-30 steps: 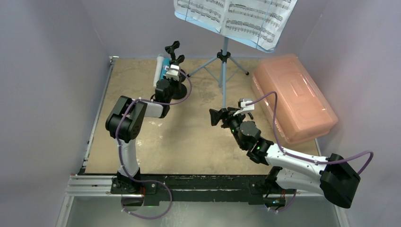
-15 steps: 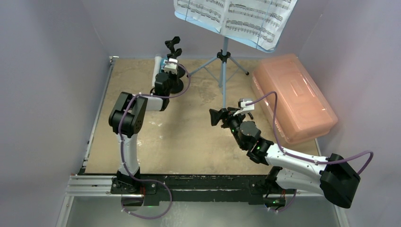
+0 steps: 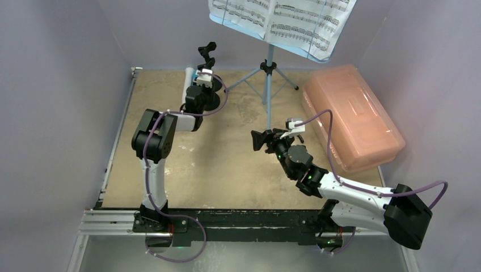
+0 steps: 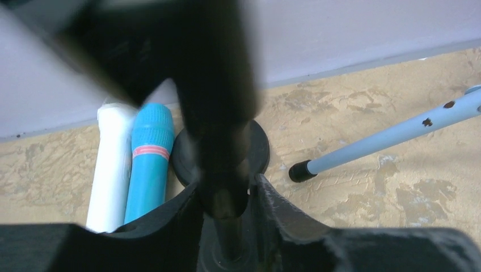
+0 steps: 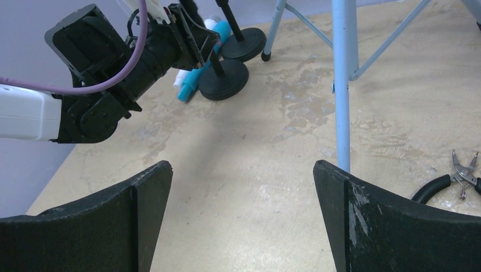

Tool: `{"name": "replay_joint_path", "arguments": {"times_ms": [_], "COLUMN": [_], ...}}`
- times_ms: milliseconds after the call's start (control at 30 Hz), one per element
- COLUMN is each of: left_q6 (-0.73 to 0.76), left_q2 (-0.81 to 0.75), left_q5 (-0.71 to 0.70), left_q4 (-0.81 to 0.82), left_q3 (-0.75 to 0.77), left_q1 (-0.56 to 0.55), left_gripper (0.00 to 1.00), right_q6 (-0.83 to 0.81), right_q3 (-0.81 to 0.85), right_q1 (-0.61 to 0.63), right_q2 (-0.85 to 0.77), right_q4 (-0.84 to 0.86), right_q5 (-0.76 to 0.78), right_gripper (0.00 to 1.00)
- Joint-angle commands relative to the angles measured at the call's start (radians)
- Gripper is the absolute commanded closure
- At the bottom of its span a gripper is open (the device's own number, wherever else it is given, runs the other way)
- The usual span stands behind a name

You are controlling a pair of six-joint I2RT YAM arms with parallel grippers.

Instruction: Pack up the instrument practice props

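Note:
Two black round-based mic holders stand at the back left: the near one and the far one. My left gripper is partly open around the near holder's upright stem, low down near its base; it also shows in the top view. A blue toy microphone and a white one lie side by side left of the holders. The light-blue music rack stands on tripod legs with sheet-music pages on top. My right gripper is open and empty, above the table's middle.
A pink translucent box with its lid on lies at the right. Small black-handled pliers lie right of the rack's pole. A tripod leg's foot rests close to the far holder's base. Walls close the back and both sides.
My left arm has reached further toward the back wall, and its gripper now sits around the near mic holder's stem. The right arm has not moved.

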Motion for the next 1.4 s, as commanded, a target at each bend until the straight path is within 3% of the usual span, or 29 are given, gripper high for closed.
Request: {"name": "replay_joint_path", "arguments": {"times_ms": [0,167,600,767,933,1100,1367], "left_q6": [0.002,-0.013,-0.210,-0.309,-0.397,-0.481,-0.373], "left_q2": [-0.047,-0.107,-0.410,-0.565,-0.740,-0.930,-1.232], "left_q5": [0.022,0.051,0.056,0.078,0.015,-0.051,-0.035], "left_q4": [-0.019,-0.002,-0.101,-0.282,-0.574,-0.869,-1.295], "left_q3": [-0.026,-0.091,-0.333,-0.370,-0.331,-0.293,-0.135], "left_q1": [0.015,0.013,0.009,0.008,0.008,0.009,0.010], "left_gripper": [0.63,0.48,0.34,0.26,0.20,0.18,0.09], "right_q6": [-0.001,-0.008,-0.010,-0.025,-0.103,-0.116,-0.169], "right_q3": [0.000,-0.002,0.030,0.057,0.064,0.176,0.236], "right_q1": [0.003,0.003,0.004,0.003,0.003,0.000,-0.081], "right_q2": [-0.013,-0.030,-0.060,-0.071,-0.045,0.016,0.081], "right_q4": [0.026,0.028,-0.054,-0.094,-0.062,-0.217,-0.133], "right_q5": [0.032,0.039,0.067,0.052,0.027,0.095,0.055], "right_gripper": [0.02,0.02,0.02,0.02,0.02,0.02,0.02]}}
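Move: The mic stand that my left hand has just set down stands upright between its fingers, its middle level with them and about 4 cm lower. The other mic stand is some 9 cm straight beyond it. The blue microphone's middle lies about 6 cm ahead and 7 cm left of my left hand, the white one 7 cm ahead and 10 cm left, both near 11 cm below. From my right hand the near mic stand is roughly 28 cm ahead, 21 cm left and 16 cm below. I spread my left fingers from nearly shut to almost fully open, letting go of the mic stand's pole; the hand dips about 2.5 cm, then draws back some 23 cm towards me, climbing well clear and drifting left, its left side rolling down about 20 degrees and the fingertips tipping down. Late on, my open right hand eases a couple of centimetres forward and up, rolling slightly. ##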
